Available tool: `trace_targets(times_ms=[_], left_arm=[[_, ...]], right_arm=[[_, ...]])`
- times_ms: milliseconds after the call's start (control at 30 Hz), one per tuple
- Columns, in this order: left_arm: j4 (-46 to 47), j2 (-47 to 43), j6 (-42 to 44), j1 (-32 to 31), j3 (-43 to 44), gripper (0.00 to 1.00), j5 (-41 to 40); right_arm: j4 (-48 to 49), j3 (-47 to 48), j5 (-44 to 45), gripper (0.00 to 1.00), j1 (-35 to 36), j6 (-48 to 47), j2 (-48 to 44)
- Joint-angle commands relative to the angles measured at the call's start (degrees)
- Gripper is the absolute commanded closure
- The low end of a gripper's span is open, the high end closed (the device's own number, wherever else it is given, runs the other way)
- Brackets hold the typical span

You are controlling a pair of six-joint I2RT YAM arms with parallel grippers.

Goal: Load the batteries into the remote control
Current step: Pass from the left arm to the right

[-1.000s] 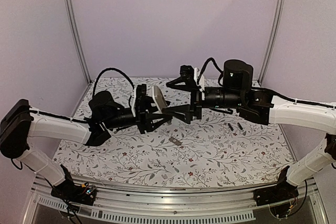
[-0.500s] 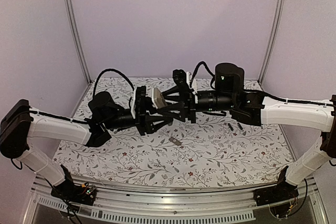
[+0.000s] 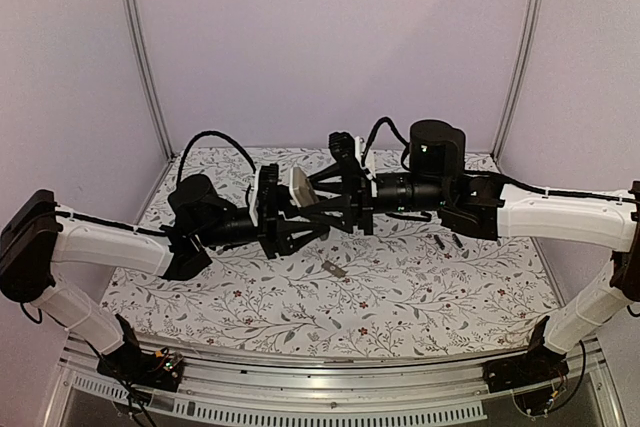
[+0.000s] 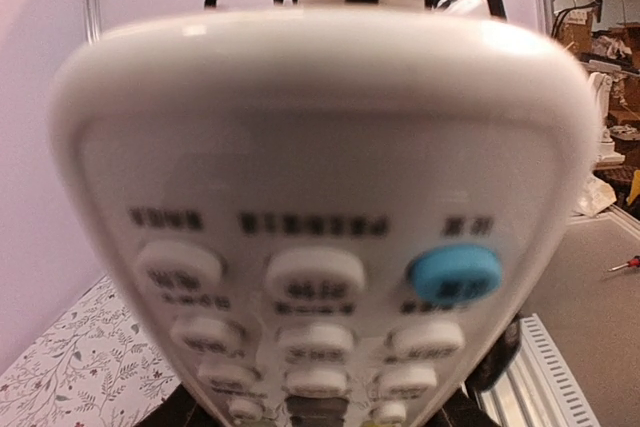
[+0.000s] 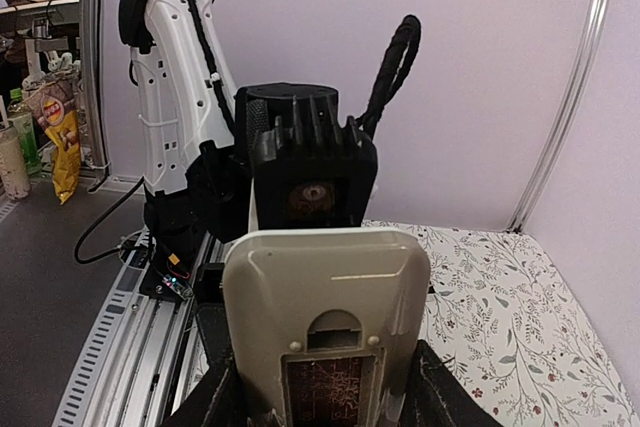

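The white remote control (image 3: 301, 187) hangs above the table between the two arms. My left gripper (image 3: 292, 219) is shut on its one end; in the left wrist view its button face (image 4: 320, 197) fills the frame, with black fingers (image 4: 172, 411) at the bottom corners. My right gripper (image 3: 322, 197) is shut on its other end. The right wrist view shows the remote's back (image 5: 325, 292) with the compartment (image 5: 326, 389) uncovered, and fingers (image 5: 442, 395) pressing both sides. Two small dark batteries (image 3: 441, 243) lie on the cloth under the right arm.
A small grey flat piece (image 3: 334, 269) lies on the floral cloth (image 3: 250, 312) below the grippers. Metal posts (image 3: 142, 57) stand at the back corners. The left arm's wrist (image 5: 305, 162) is close behind the remote in the right wrist view.
My right arm has slid left to the remote and its jaws have closed from wide open onto the free end. The left arm and its grip have stayed put.
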Motion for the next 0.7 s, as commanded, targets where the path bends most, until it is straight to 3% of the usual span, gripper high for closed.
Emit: trace_targets(times_ms=[0, 200, 233, 300, 367, 400, 567, 667], left_arm=[[-0.4, -1.5, -1.1, -0.7, 0.4, 1.0, -0.3], [-0.7, -1.1, -0.8, -0.6, 0.4, 1.0, -0.3], [-0.8, -1.1, -0.9, -0.7, 0.4, 0.89, -0.6], [-1.2, -1.0, -1.7, -0.6, 0.5, 0.4, -2.2], [-2.1, -1.0, -2.2, -0.5, 0.5, 0.06, -4.1], [-2.5, -1.1, -2.0, -0.4, 0.4, 0.01, -4.7], [-6.2, -2.3, -1.4, 0.2, -0.3, 0.0, -6.0], [-7.9, -5.2, -1.0, 1.2, -2.1, 0.0, -7.8]], right_arm=[[-1.9, 1.0, -1.7, 0.99, 0.8, -0.6, -0.9], [-1.8, 1.4, -2.1, 1.0, 0.8, -0.8, -1.1], [-1.9, 1.4, -1.8, 1.0, 0.8, -0.8, -1.3], [-2.0, 1.4, -1.0, 1.0, 0.6, -0.8, -2.1], [-2.2, 1.4, -0.3, 1.0, -0.1, -0.5, -3.0], [-2.4, 1.3, 0.1, 1.0, -0.6, -0.3, -3.6], [-6.4, 1.5, 4.1, 1.0, -2.3, 0.0, -4.8], [-15.6, 2.8, 9.7, 1.0, -3.4, -1.7, -5.5]])
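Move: The remote control stands roughly upright between my two grippers, already pinched by both. Its middle is about 2 cm above and 1 cm to the right of my left hand, level with it fore and aft; from my right hand it is about 2 cm below and 1 cm to the left, also level. The small battery cover lies on the table some 10 cm ahead of my left hand, 4 cm to its right and 27 cm below. I let go of the remote control with my left hand, spreading its half-open fingers fully while the right keeps its pinch. Then my right hand draws the remote out from between them, about 2 cm to the right, a bit over 1 cm forward and 1 cm up. As it opens, my left hand eases about 1.5 cm forward and 1 cm down. ##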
